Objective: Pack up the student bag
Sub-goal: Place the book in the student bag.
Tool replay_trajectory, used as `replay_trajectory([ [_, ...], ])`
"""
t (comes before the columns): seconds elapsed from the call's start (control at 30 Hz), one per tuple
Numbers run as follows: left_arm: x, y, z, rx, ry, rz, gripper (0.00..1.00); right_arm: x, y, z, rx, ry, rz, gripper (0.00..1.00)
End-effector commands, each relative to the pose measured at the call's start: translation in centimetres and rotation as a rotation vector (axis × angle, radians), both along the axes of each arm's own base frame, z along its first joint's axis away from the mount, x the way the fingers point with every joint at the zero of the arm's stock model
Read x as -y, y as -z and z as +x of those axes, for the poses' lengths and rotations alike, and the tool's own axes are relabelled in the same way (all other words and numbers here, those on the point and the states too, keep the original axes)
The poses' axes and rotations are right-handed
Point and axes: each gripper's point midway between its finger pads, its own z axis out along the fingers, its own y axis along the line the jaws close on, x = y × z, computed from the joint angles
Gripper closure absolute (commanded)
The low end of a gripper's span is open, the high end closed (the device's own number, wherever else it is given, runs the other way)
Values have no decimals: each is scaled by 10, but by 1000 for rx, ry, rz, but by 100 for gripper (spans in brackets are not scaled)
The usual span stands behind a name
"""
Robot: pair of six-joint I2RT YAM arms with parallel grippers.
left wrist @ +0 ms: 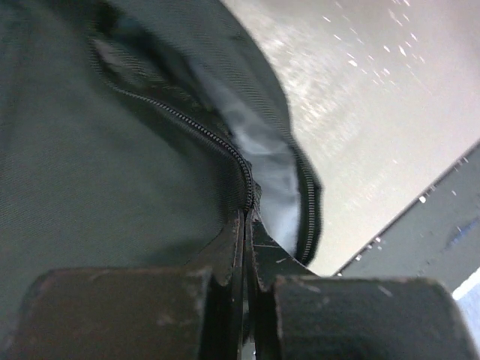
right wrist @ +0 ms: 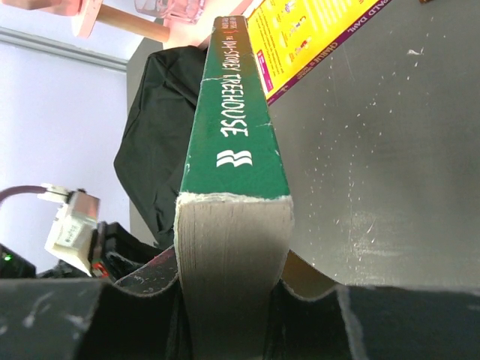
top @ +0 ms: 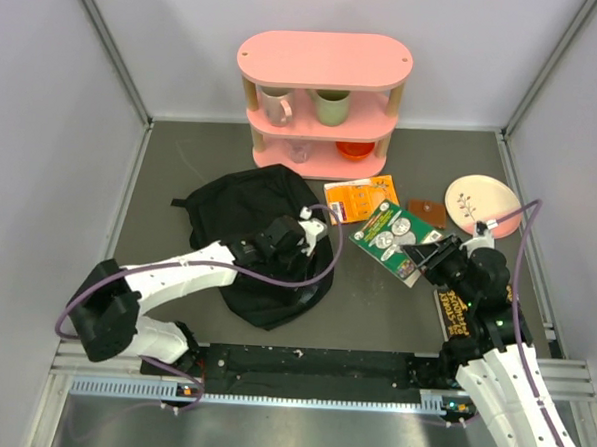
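Note:
The student bag [top: 244, 206] lies floppy and black at the table's middle left. My left gripper [top: 300, 239] sits at its right edge, shut on the bag's zipper edge. In the left wrist view the zipper [left wrist: 195, 131] runs straight into the closed fingertips [left wrist: 247, 219], and the pale lining [left wrist: 266, 154] shows in the gap of the opening. My right gripper [top: 424, 258] is shut on a green book [top: 390, 233] to the right of the bag. The right wrist view shows the book [right wrist: 236, 142] spine up, its page block clamped between the jaws [right wrist: 232, 281], and the bag [right wrist: 154, 135] beyond.
A pink shelf [top: 324, 60] at the back holds two mugs [top: 276, 105] [top: 332, 106] and an orange bowl [top: 355, 148]. An orange book [top: 360, 197], a brown wallet [top: 426, 211] and a pink plate [top: 483, 201] lie right of the bag. A dark item with yellow print [top: 451, 307] lies by the right arm.

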Motion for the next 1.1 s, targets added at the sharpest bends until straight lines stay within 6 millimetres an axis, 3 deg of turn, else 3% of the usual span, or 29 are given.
replay_trajectory([
  [0.0,-37,-47,53,253,-275,87,100,-9,-40,2,134,-40,56,100],
  [0.23,-62,-114,72,428,-416,56,100,-19,-48,-7,150,-112,77,100],
  [0.57,-67,-180,74,523,-473,-87,100,-43,-77,-34,214,-303,136,100],
  [0.7,-61,-213,72,545,-472,-183,100,-55,-84,-45,209,-390,206,100],
  [0.73,-58,-221,71,550,-454,-207,100,-61,-94,-52,231,-442,253,100],
  [0.83,-40,-248,63,564,-376,-340,100,-68,-90,-58,176,-486,347,100],
  [0.9,-31,-257,59,560,-350,-401,100,-71,-87,-57,170,-498,381,100],
  [1.07,-30,-259,60,544,-371,-401,100,-74,-74,-57,86,-515,388,100],
])
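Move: The right hand, gripping the green book, has the student bag's mouth about 22 cm to its left, 5 cm back and 11 cm lower; the orange book lies some 17 cm ahead and 11 cm left, the wallet 15 cm ahead and 3 cm right. The left hand already pinches the mouth's zip edge; the bag's middle is about 7 cm ahead and 10 cm left of it, the green book 10 cm ahead and 18 cm right, higher up. Left lifts the pinched zip edge some 20 cm, right swings its book left and back towards the bag. ##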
